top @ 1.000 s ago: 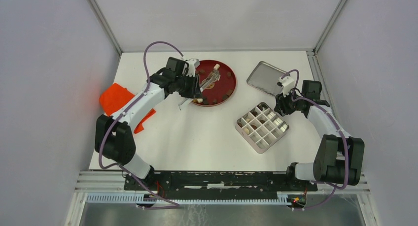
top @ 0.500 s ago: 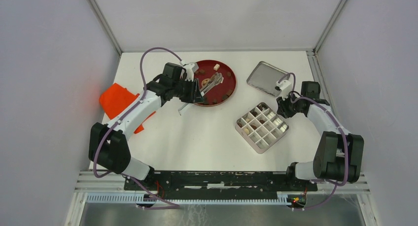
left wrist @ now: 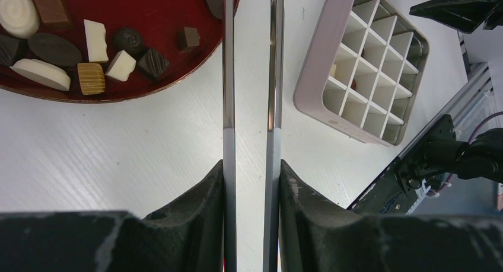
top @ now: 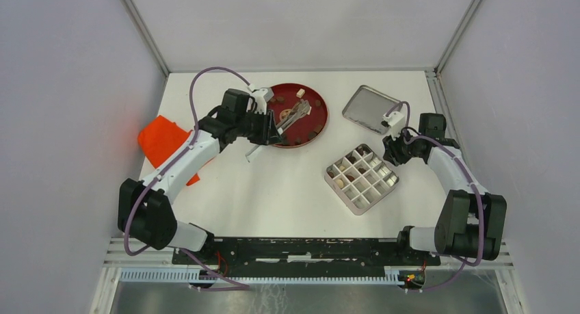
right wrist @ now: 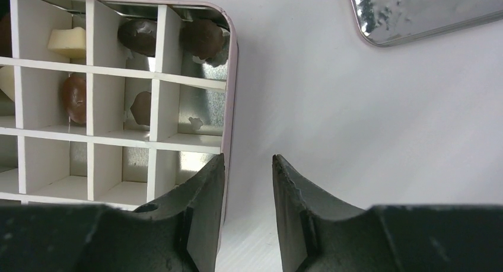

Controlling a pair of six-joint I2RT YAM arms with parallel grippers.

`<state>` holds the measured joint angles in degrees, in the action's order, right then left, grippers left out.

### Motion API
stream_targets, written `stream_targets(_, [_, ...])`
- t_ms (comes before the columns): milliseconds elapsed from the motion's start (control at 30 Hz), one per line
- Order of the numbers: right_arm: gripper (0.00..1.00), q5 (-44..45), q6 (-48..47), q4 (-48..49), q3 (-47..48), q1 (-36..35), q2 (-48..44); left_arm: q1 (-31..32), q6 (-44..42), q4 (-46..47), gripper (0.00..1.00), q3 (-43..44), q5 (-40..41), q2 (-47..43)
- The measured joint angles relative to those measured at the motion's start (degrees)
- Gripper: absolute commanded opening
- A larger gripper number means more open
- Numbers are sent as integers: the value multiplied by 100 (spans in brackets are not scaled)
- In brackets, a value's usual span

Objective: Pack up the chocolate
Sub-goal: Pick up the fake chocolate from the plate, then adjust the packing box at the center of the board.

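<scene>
Several small pieces of chocolate, dark, tan and cream, lie on the red plate. My left gripper is shut on the metal tweezers. Their arms reach over the plate's rim, and the tips run out of the left wrist view. In the top view the tweezers lie across the plate. The pink divided box holds a few chocolates. My right gripper stands open at the box's right wall, one finger over the rim and bare table between the jaws.
A silver tin lid lies at the back right, behind the box. An orange cloth sits at the table's left edge beside the left arm. White walls close in on three sides.
The left arm has drawn back a little, and the tweezers still lie across the plate. The box has shifted slightly left, with the right gripper at its corner.
</scene>
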<state>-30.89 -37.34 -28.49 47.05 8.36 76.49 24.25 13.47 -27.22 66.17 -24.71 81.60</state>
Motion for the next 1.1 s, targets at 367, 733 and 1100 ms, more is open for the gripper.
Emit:
stream_targets(367, [35,90,-76,-155,-170,-39,-24,59,2,-4,2,-114,-107,-168])
stream_targets(733, [11,535,-114,-133,-396,-382,39,138,44,-4,2,-133,-114,-197])
stream_targets(1100, [0,1093,-7,332,-525,-837,-656,232,59,44,2,-232,-144,-310])
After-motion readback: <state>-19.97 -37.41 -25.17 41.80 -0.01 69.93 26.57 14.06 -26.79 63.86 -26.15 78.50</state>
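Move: The compartment box's forward-right rim is what the right hand is going for: the spot to grip lies about 2 cm back, 1 cm left and 4 cm below. The box's middle is some 7 cm back and 10 cm left, and the dark chocolate in its forward corner cell is 3 cm ahead and 9 cm left. The metal tray sits about 17 cm ahead, 6 cm left. From the left hand, that rim is roughly 36 cm right, 4 cm back and 13 cm lower. The right fingers pinch the box's forward-right rim: the hand sinks about 3 cm and draws back nearly as far, closes from part-open to shut over the wall, then rises about 3 cm with it, easing forward and slightly left as its left side dips some 10 degrees. The left hand, still holding the tongs, drifts back about 2 cm. ##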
